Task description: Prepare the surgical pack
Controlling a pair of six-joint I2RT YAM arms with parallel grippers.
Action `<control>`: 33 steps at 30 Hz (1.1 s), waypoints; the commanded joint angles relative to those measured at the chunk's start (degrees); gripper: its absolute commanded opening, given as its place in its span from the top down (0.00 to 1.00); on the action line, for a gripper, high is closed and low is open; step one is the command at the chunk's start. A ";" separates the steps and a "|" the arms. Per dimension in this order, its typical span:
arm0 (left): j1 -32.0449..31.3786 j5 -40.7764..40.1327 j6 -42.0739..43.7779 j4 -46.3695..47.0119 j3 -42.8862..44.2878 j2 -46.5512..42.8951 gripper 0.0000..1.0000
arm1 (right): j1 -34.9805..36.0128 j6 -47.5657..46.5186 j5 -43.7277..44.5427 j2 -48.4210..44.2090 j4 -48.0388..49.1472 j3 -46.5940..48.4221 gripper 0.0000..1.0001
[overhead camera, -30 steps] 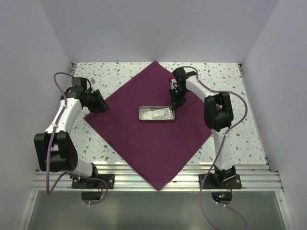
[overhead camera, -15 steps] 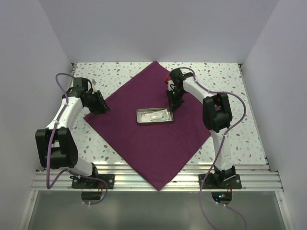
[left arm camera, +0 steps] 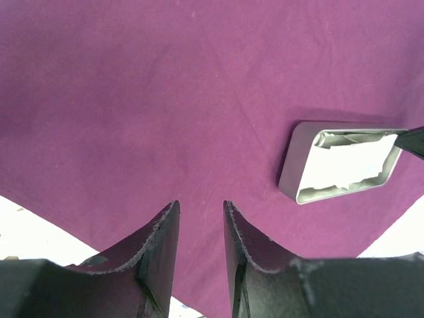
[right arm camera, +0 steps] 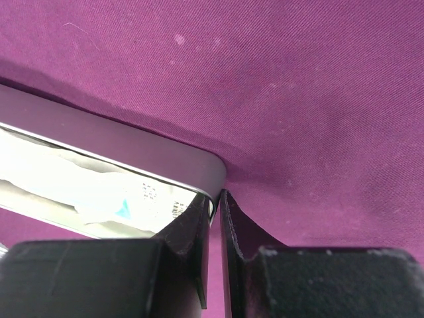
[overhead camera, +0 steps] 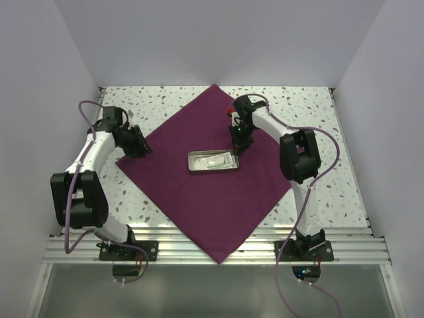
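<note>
The surgical pack's dark purple cloth (overhead camera: 199,199) lies flat as a diamond on the speckled table. At its middle sits the small steel tray (overhead camera: 212,161) holding white gauze packets (right arm camera: 79,179). My right gripper (overhead camera: 236,147) is at the tray's right end, shut on the tray wall (right arm camera: 132,149), one finger inside and one outside; its fingertips (right arm camera: 215,197) pinch the rim at the corner. My left gripper (overhead camera: 141,147) hovers over the cloth's left corner, jaws parted with only cloth (left arm camera: 165,99) showing between them (left arm camera: 201,205). The tray (left arm camera: 341,162) lies ahead to its right. No instruments are visible.
The speckled tabletop (overhead camera: 318,106) shows around the cloth, bounded by white walls at the back and both sides. An aluminium rail (overhead camera: 212,248) carrying both arm bases runs along the near edge; the cloth's near corner hangs over it.
The tray has slid a little to the left and nearer, with my right gripper still on its right end. My left gripper has barely shifted over the cloth's left corner.
</note>
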 commanded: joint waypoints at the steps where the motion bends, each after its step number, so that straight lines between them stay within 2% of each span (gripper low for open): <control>1: 0.28 -2.49 1.70 0.06 2.58 1.96 0.63 | 0.60 -0.32 0.82 0.06 -2.10 -1.75 1.00; 3: 2.12 -5.13 2.49 -0.82 2.93 3.46 0.64 | 0.60 -0.32 1.26 -0.20 -2.45 -1.40 1.00; 7: 5.72 -7.77 3.46 -0.29 3.28 7.94 0.76 | 0.60 -0.15 1.09 -0.73 -2.54 -1.66 1.00; 13: 9.94 -10.85 3.90 -0.29 6.00 15.14 0.87 | 0.60 -0.41 1.26 -1.08 -2.45 -2.46 1.00; 25: 15.92 -15.33 5.13 0.42 11.19 25.43 0.92 | 0.60 -0.50 1.00 -1.43 -2.46 -2.89 1.00; 33: 18.29 -14.98 4.70 0.50 8.91 22.90 0.92 | 0.68 -0.85 1.44 -0.29 -3.07 -1.85 1.00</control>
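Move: The drape's left corner lies about 15 cm left, 2 cm ahead and 11 cm below the left hand. The silver tray sits some 26 cm to that hand's right, 2 cm ahead and 10 cm below. From the right hand, closed on the tray's right end, the tray's middle is about 10 cm left, 3 cm back and 2 cm lower; the drape corner is some 50 cm left, 3 cm back and 3 cm below. Left hand swings some 15 cm left and 10 down, fingers closing at the drape's left corner; right keeps gripping tray. ##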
